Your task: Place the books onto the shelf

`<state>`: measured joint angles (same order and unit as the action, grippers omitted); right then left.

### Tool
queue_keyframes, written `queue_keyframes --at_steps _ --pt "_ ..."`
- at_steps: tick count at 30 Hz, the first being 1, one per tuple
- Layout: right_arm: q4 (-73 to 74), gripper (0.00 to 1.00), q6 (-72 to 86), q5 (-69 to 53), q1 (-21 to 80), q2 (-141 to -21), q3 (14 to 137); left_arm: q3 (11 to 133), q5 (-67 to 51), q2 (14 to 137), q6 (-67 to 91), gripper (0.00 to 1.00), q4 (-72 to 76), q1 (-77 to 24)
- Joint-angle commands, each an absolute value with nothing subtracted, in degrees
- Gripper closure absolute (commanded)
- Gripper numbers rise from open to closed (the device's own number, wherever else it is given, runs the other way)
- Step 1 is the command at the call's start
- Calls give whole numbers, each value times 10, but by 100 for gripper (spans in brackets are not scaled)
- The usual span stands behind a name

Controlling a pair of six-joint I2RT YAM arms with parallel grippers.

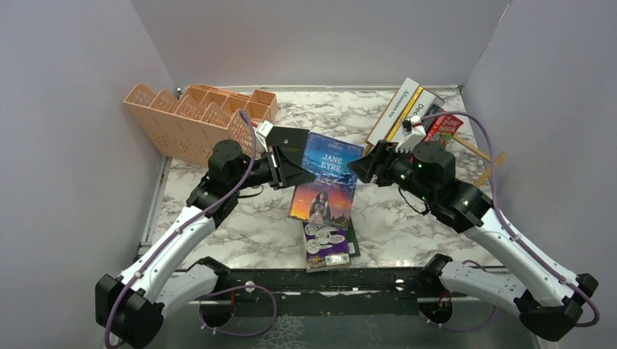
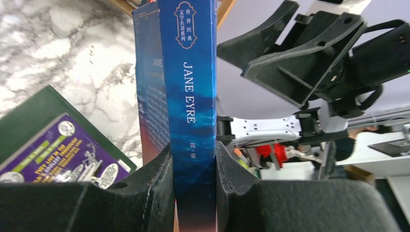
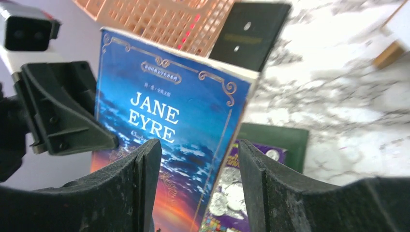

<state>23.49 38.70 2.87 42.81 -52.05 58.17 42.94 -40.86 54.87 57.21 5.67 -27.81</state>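
A blue "Jane Eyre" book (image 1: 325,178) is held up over the middle of the table. My left gripper (image 1: 302,174) is shut on its spine (image 2: 188,96), one pad against each cover. My right gripper (image 1: 361,169) is open at the book's opposite edge. That free edge (image 3: 227,140) runs down between its spread fingers (image 3: 145,169) without being pinched. Under the lifted book a purple cartoon book (image 1: 325,243) lies on a dark green one (image 1: 354,243). The light-wood shelf (image 1: 489,161) stands at the back right, with white (image 1: 393,109), yellow and red (image 1: 444,127) books leaning on it.
A peach lattice organizer (image 1: 196,116) stands at the back left. A black book (image 3: 249,34) lies flat beside it, just behind my left gripper. Grey walls close in the table on three sides. The two arm bases sit at the near edge.
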Motion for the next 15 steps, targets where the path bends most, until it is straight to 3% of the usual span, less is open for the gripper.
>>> queue_keyframes --at_steps 1,7,15 --pt "303 36 307 145 428 -497 637 517 -353 538 463 100 13 -281" --pt "320 36 267 192 428 -452 683 571 -306 589 425 100 14 -317" --pt "336 36 240 205 428 -358 712 733 -212 738 337 100 18 -459"
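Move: The left gripper holds Jane Eyre by its spine. From it, the free shelf slot beside the red book lies about 37 cm right, 15 cm ahead and 15 cm lower; the red book is some 4 cm to the left of that slot and 2 cm farther out. The purple book lies 4 cm right, 6 cm back and 27 cm below. From the open right gripper, Jane Eyre's middle is about 6 cm left, 3 cm back and slightly lower. Keep the left fingers shut on Jane Eyre's spine and ease it slightly forward and up, then swing it right towards the shelf, about 6 cm in all, dipping the fingertips and rolling the book's far edge up. Meanwhile pull the open right gripper away from the book, up some 11 cm and right 9 cm, tipping its fingers up and turning them clockwise. ##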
